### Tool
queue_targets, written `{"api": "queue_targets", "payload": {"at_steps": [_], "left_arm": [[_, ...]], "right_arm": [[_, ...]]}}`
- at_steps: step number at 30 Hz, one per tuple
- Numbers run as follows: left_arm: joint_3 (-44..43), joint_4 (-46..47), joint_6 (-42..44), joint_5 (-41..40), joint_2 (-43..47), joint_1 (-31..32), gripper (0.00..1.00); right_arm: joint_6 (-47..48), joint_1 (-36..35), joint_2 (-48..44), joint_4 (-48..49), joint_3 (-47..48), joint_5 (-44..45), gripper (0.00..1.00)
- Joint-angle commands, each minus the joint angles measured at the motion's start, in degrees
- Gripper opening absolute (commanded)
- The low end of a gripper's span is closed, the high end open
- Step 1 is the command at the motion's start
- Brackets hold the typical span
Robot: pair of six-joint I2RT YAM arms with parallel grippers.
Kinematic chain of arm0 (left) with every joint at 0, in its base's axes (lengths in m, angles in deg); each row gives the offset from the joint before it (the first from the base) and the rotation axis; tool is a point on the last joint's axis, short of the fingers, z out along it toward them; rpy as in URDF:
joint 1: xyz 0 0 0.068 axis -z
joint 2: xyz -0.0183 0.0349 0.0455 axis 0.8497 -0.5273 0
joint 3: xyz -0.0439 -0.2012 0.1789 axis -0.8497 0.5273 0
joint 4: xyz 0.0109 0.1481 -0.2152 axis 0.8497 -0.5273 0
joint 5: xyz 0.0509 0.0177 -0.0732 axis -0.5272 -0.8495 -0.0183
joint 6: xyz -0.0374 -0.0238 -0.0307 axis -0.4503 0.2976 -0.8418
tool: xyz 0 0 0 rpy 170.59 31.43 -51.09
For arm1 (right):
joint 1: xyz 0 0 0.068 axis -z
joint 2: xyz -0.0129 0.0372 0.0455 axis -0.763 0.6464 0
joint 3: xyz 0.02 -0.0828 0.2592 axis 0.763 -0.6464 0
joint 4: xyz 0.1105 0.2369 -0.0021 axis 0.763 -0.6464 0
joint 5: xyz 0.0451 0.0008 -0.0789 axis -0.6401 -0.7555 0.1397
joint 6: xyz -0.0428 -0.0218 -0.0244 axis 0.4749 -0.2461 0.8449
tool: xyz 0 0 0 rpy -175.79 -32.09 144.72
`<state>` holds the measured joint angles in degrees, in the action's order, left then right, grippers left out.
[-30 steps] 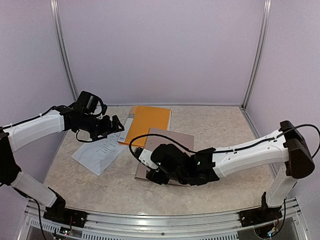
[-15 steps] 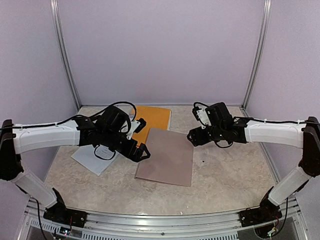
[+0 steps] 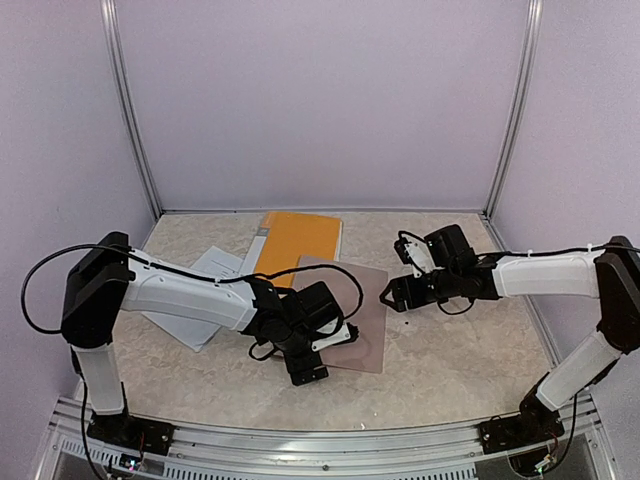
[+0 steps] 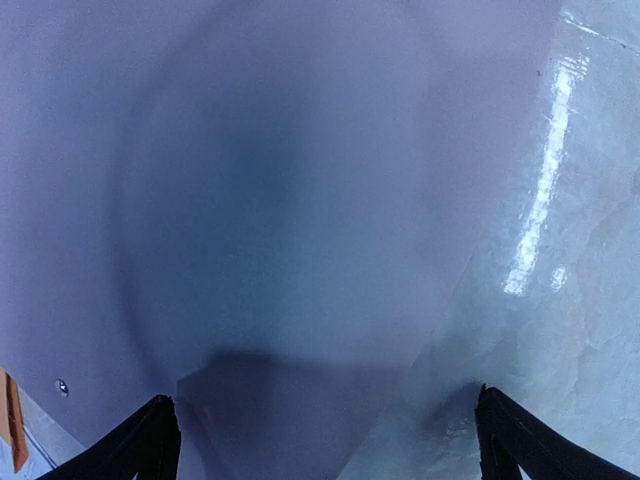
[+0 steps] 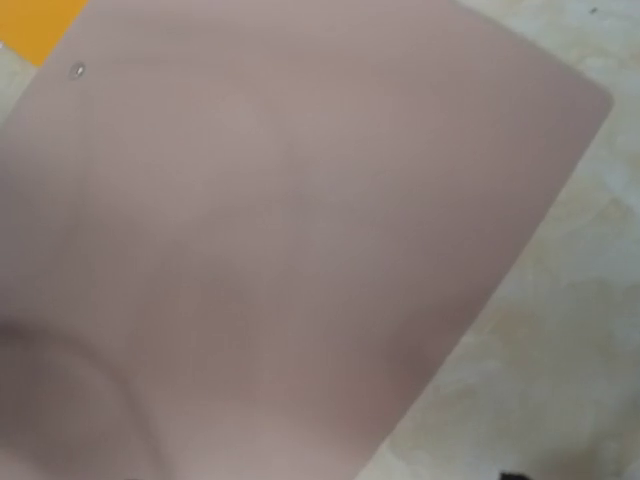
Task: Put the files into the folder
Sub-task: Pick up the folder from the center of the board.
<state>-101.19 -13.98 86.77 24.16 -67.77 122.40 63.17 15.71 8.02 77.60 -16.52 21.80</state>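
Note:
The files (image 3: 205, 266), white printed sheets, lie at the table's left, partly hidden under my left arm. A taupe folder (image 3: 355, 300) lies shut in the middle, overlapping an orange folder (image 3: 300, 238) behind it. My left gripper (image 3: 322, 355) is at the taupe folder's near edge. In the left wrist view it (image 4: 325, 460) is open wide, low over the cover (image 4: 250, 200), with nothing between the fingers (image 4: 150, 450). My right gripper (image 3: 390, 297) is open at the folder's right edge. The right wrist view is filled by the taupe cover (image 5: 280, 240).
The marbled table (image 3: 450, 350) is closed in by pale lilac walls with metal corner posts (image 3: 130, 110). A metal rail (image 3: 320, 440) runs along the near edge between the arm bases. An orange corner (image 5: 35, 25) shows at the top left of the right wrist view.
My left arm swung from the files across to the taupe folder's near edge. My right arm left the folder's near side and now sits at its right edge.

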Motion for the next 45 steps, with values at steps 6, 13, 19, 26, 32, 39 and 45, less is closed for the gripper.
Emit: {"api": "queue_targets", "payload": {"at_steps": [6,13,19,26,32,39,45], "left_arm": [[-0.29,-1.00,6.44,-9.79,-0.44,0.56,0.94],[0.38,-0.57,8.53,-14.57,-0.94,0.64,0.84],[1.54,2.98,11.20,-17.15,-0.24,1.56,0.72],[3.69,8.57,16.13,-20.09,0.79,2.83,0.46],[4.86,12.83,19.39,-21.78,0.99,3.01,0.29],[5.14,16.23,21.79,-24.64,1.09,3.80,0.07],[4.84,18.02,20.60,-26.44,1.33,3.71,0.00]], "right_arm": [[-1.49,0.27,0.25,3.91,-2.42,-4.09,0.74],[-2.20,0.26,1.31,5.29,-3.14,-5.51,0.74],[-2.62,0.25,1.89,6.01,-3.22,-6.57,0.73],[-3.25,0.26,2.41,6.02,-3.27,-8.15,0.73],[-3.35,0.25,2.52,6.02,-3.27,-8.50,0.73],[-3.08,0.35,2.39,6.02,-2.91,-7.91,0.73],[-2.84,0.93,0.72,3.17,-0.63,-6.61,0.74]]}}
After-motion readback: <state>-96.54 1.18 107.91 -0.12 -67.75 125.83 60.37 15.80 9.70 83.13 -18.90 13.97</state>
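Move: The left hand stands wide open and low over the near edge of the pinkish folder, towards that edge's left corner; the folder's middle is about 11 cm ahead, 1 cm right and 2 cm lower. From the same hand, the orange folder lies some 28 cm ahead and 7 cm left, the paper stack about 14 cm ahead and 25 cm left. From the right hand, the pinkish folder's middle is level, about 10 cm left and 8 cm below. Forward by about 5 cm goes the left hand, first also drifting left and then back again, and it ends some 2 cm higher. Its wrist tilts about 30 degrees so the fingertips swing forward, while the wide-open fingers close fully and pinch the pinkish folder's near edge. The right hand, still open, eases about 2 cm left by the folder's right side. ##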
